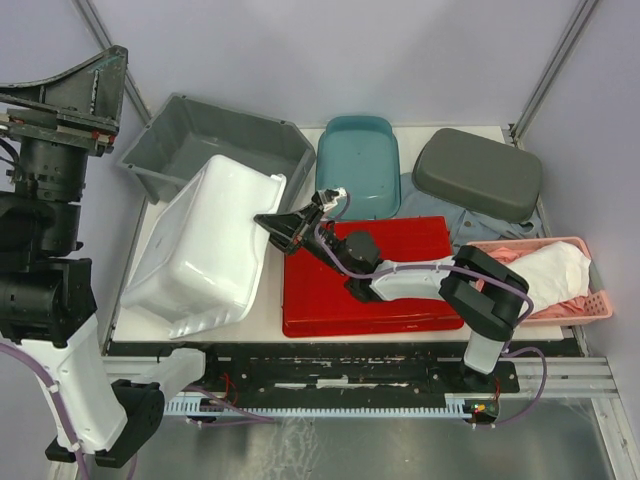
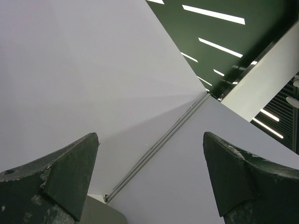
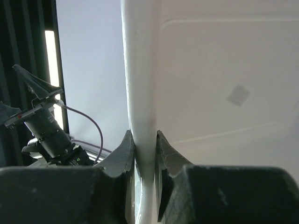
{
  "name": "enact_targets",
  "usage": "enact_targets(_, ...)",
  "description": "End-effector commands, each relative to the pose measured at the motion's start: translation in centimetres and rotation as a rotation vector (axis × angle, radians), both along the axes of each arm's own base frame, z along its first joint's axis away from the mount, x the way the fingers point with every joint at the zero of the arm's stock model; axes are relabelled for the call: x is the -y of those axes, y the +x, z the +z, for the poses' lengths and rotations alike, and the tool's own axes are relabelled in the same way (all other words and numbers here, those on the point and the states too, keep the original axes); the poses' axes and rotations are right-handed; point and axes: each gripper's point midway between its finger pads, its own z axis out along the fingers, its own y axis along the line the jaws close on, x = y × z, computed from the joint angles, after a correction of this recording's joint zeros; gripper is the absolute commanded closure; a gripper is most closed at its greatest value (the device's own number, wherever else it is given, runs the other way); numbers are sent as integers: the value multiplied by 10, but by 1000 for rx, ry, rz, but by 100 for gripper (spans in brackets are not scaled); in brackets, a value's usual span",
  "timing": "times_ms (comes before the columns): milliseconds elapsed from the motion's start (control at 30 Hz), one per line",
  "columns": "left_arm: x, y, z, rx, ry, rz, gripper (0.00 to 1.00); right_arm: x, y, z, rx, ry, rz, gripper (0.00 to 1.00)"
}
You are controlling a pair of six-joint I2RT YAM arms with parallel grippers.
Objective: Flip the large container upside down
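The large white container [image 1: 205,245] stands tipped on its side at the left of the table, its base facing the front left and its rim lifted toward the middle. My right gripper [image 1: 272,222] is shut on the container's rim. In the right wrist view the white rim [image 3: 140,70] runs straight up between the two fingers of the gripper [image 3: 145,140], which press on both sides of it. My left gripper [image 1: 95,70] is raised high at the far left, away from the container. In the left wrist view it [image 2: 150,140] is open, empty and pointing at the enclosure wall.
A grey bin [image 1: 215,140] sits right behind the white container. A teal bin [image 1: 358,160] and an overturned grey container [image 1: 478,172] stand at the back. A red tray [image 1: 370,290] lies under my right arm. A pink basket [image 1: 590,305] with white cloth [image 1: 550,270] is at the right.
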Motion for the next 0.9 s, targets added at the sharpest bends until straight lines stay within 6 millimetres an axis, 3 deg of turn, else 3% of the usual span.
enact_targets(0,-1,0,7,32,-19,-1,1,-15,-2,-73,-50,-229,78,98)
enact_targets(100,-1,4,5,25,-19,3,1,-12,3,-84,-53,-298,89,92)
enact_targets(433,-3,12,-2,9,-26,12,1,-20,-8,-152,-116,-629,249,70)
enact_targets(600,-4,14,-4,5,-28,19,1,-21,-9,-162,-117,-714,291,56)
enact_targets(867,-3,18,-9,-7,-36,14,1,-6,2,-164,-129,-751,256,40)
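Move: The right hand still pinches the large white container by its raised right rim; the container's middle lies about 13 cm to the left, level fore and aft, some 10 cm below. The grey tub sits about 22 cm ahead and 11 cm left, 15 cm lower; the upturned red box is some 19 cm right and 3 cm ahead, 27 cm lower. From the left hand, the container is almost straight below, about 45 cm. Its pinch on the white container's rim ends as the right hand's fingers open to about half. The hand first sinks slowly, then drops quickly beside the tipping container, about 17 cm in all, its fingers rolling over some 40 degrees from pointing up-left to slightly below level. The raised left hand eases about 2 cm forward and down, touching nothing. ##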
